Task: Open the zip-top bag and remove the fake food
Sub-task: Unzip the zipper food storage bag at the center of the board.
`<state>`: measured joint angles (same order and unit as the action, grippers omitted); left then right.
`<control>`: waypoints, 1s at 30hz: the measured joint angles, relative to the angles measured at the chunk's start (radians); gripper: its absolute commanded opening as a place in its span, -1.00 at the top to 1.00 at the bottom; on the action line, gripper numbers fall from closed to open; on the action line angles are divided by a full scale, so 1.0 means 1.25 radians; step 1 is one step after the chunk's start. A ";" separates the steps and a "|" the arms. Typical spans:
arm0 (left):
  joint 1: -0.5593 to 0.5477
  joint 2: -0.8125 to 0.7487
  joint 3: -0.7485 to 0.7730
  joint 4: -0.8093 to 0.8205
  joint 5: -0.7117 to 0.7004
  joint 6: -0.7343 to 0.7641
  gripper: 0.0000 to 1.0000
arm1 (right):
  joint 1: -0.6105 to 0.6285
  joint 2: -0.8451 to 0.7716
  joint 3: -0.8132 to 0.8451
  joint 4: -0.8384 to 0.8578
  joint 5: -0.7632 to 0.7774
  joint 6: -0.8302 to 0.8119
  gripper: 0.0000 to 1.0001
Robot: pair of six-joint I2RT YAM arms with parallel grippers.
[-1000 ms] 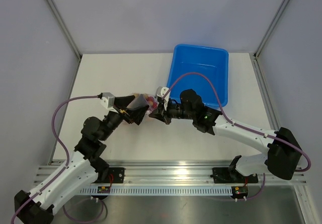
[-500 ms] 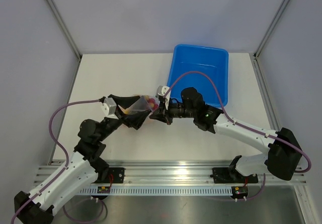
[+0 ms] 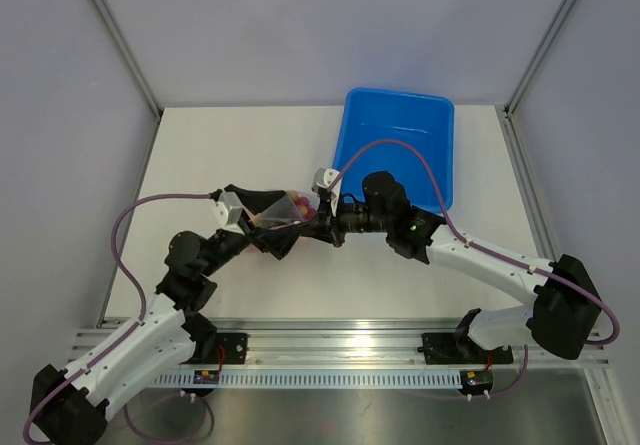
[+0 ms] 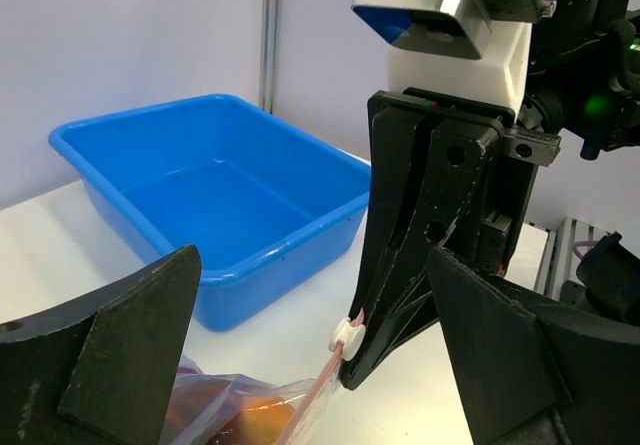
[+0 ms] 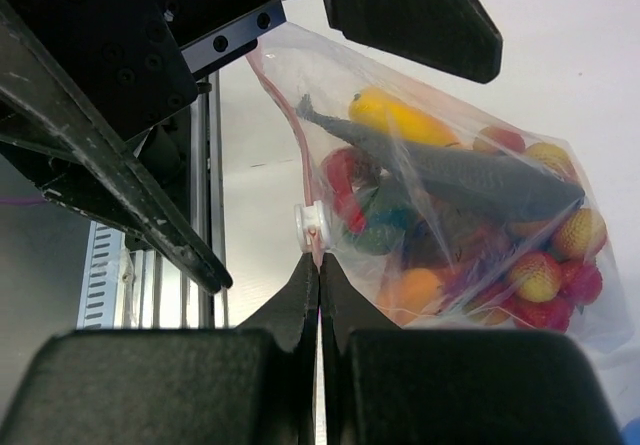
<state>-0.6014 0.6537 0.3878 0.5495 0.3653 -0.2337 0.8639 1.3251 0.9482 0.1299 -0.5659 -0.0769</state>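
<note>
The zip-top bag (image 3: 287, 208) is held up just above the table mid-scene, its clear plastic full of fake food: a grey fish (image 5: 455, 177), yellow, orange, red and green pieces. My right gripper (image 5: 320, 262) is shut on the end of the pink zipper strip, right behind the white slider (image 5: 311, 221). My left gripper (image 4: 312, 265) is open, its wide black fingers (image 4: 125, 350) standing either side of the bag (image 4: 225, 405) without pinching it. The slider (image 4: 348, 335) sits against the right gripper's tips (image 4: 385, 340).
A blue plastic tub (image 3: 398, 153) stands at the back right, just beyond the two grippers, and looks empty in the left wrist view (image 4: 200, 190). Bare white table (image 3: 210, 155) lies to the left. The aluminium rail (image 3: 330, 343) runs along the near edge.
My left gripper has moved right, toward the right gripper, so its open fingers now straddle the bag more closely. The right gripper has kept its hold and place.
</note>
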 measured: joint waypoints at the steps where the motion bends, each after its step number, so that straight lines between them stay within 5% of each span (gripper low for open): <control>1: 0.000 -0.005 -0.003 0.002 -0.003 0.000 -0.98 | 0.000 0.000 0.000 0.000 -0.001 0.000 1.00; 8: 0.000 -0.026 -0.013 0.006 -0.002 0.008 -0.89 | -0.008 0.000 0.000 0.000 -0.020 0.009 1.00; 13: 0.000 -0.023 -0.015 0.008 0.014 0.016 -0.47 | -0.016 -0.001 0.000 0.000 -0.041 0.018 0.99; 22: 0.000 0.008 -0.011 0.001 0.068 0.029 -0.37 | -0.024 -0.013 0.000 -0.001 -0.074 0.027 1.00; 30: 0.000 0.007 -0.008 -0.003 0.103 0.037 0.06 | -0.030 -0.026 0.000 -0.001 -0.089 0.030 1.00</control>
<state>-0.6014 0.6628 0.3775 0.5461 0.4934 -0.1879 0.8268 1.2922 0.9485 0.1291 -0.6765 -0.0391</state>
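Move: The zipper slider sits just beyond the tips of my right hand, which already pinches the bag's zip edge: about 2 cm to its left and level with it. From my open left hand the slider lies about 4 cm to the right, 1 cm ahead and 2 cm lower. The food-filled body of the bag is about 7 cm ahead of my left hand, 1 cm right and 9 cm below. The blue bin stands roughly 26 cm farther out and 25 cm right. I ease my left hand back, right and down, about 2 cm in all, swinging it slightly clockwise while its wide-open fingers narrow to roughly half around the slider, not yet clamped on it. My right hand keeps its pinch on the zip edge beside the slider and brings it up some 1.5 cm, drawing a little back and to the right. ##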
